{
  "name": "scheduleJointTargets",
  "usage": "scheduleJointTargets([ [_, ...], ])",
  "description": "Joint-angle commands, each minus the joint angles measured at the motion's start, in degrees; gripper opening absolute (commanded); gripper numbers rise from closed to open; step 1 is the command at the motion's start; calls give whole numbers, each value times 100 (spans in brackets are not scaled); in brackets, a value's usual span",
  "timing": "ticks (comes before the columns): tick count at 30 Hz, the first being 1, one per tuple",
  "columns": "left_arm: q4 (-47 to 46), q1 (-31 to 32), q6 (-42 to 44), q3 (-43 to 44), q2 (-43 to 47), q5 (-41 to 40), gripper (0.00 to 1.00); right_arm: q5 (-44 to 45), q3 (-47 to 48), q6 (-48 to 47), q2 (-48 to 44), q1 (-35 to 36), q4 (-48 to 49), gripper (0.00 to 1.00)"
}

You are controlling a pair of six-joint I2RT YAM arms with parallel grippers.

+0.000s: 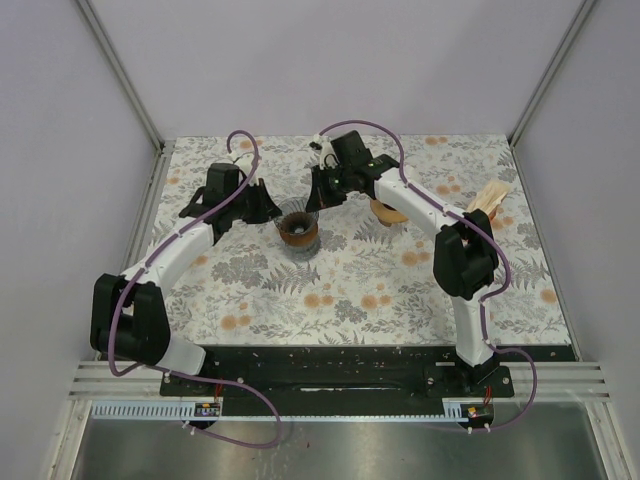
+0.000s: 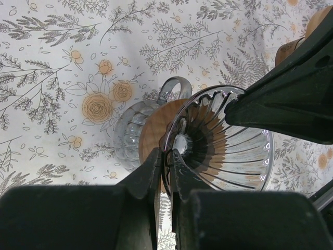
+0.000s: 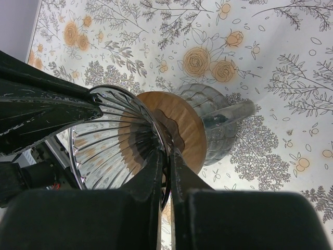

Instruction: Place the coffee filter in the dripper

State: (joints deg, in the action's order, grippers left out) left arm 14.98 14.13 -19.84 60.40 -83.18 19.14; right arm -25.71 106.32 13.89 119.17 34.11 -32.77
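The dripper (image 1: 298, 230) is a ribbed glass cone with a wooden collar (image 2: 153, 127) and a glass handle (image 3: 229, 115). It stands mid-table, and nothing lies inside the cone. My left gripper (image 1: 272, 212) (image 2: 167, 153) is shut on the dripper's (image 2: 229, 140) rim from the left. On the opposite side of the rim my right gripper (image 1: 318, 200) (image 3: 167, 152) is also shut, one finger inside the dripper (image 3: 109, 146) and one outside. A pale tan fan-shaped piece, apparently the coffee filter (image 1: 487, 200), lies near the right edge, apart from both grippers.
A brown rounded object (image 1: 388, 212) sits just right of the right gripper, partly hidden by the arm. The flowered tablecloth (image 1: 350, 290) covers the table. Metal frame posts (image 1: 150, 150) and walls close in the back and both sides.
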Motion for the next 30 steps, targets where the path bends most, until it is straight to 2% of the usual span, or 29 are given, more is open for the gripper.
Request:
scheduleJointTargets([
  [1,523,-24,340,-415,-410,-621,0,453,-340,-396,361,26,-396,0],
  [6,532,-33,340,-450,-603,-613,0,471,-384,-387,352,17,-361,0],
  [11,523,-24,366,-371,-428,-666,0,471,-384,-396,334,26,-353,0],
  [15,488,-16,393,-231,-121,-674,7,506,-262,-387,317,17,-457,0],
  [18,506,-16,401,-82,64,-622,16,436,-139,-352,229,26,-528,0],
  [21,567,-16,358,146,170,-508,25,392,-7,-317,80,26,-554,10],
  [24,637,19,340,349,197,-446,30,278,151,-273,1,35,-625,22],
  [30,725,20,314,516,188,-446,40,155,556,-308,0,35,-818,38],
])
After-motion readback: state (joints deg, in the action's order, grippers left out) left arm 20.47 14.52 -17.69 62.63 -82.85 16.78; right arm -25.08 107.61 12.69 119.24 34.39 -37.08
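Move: Both hands already pinch the rim of the glass dripper, whose middle lies about 5 cm to the left hand's right, level ahead, and 3 cm below. From the right hand, the dripper is about 4 cm left, 1 cm back and 3 cm down. The carafe is under the dripper, roughly 10 cm below its middle; the wooden stand lies some 16 cm right of the right hand, 5 cm ahead and 13 cm lower. Both hands nudge the rim forward under 1 cm, then open to release their pinch, drifting back about 1.5 cm. ##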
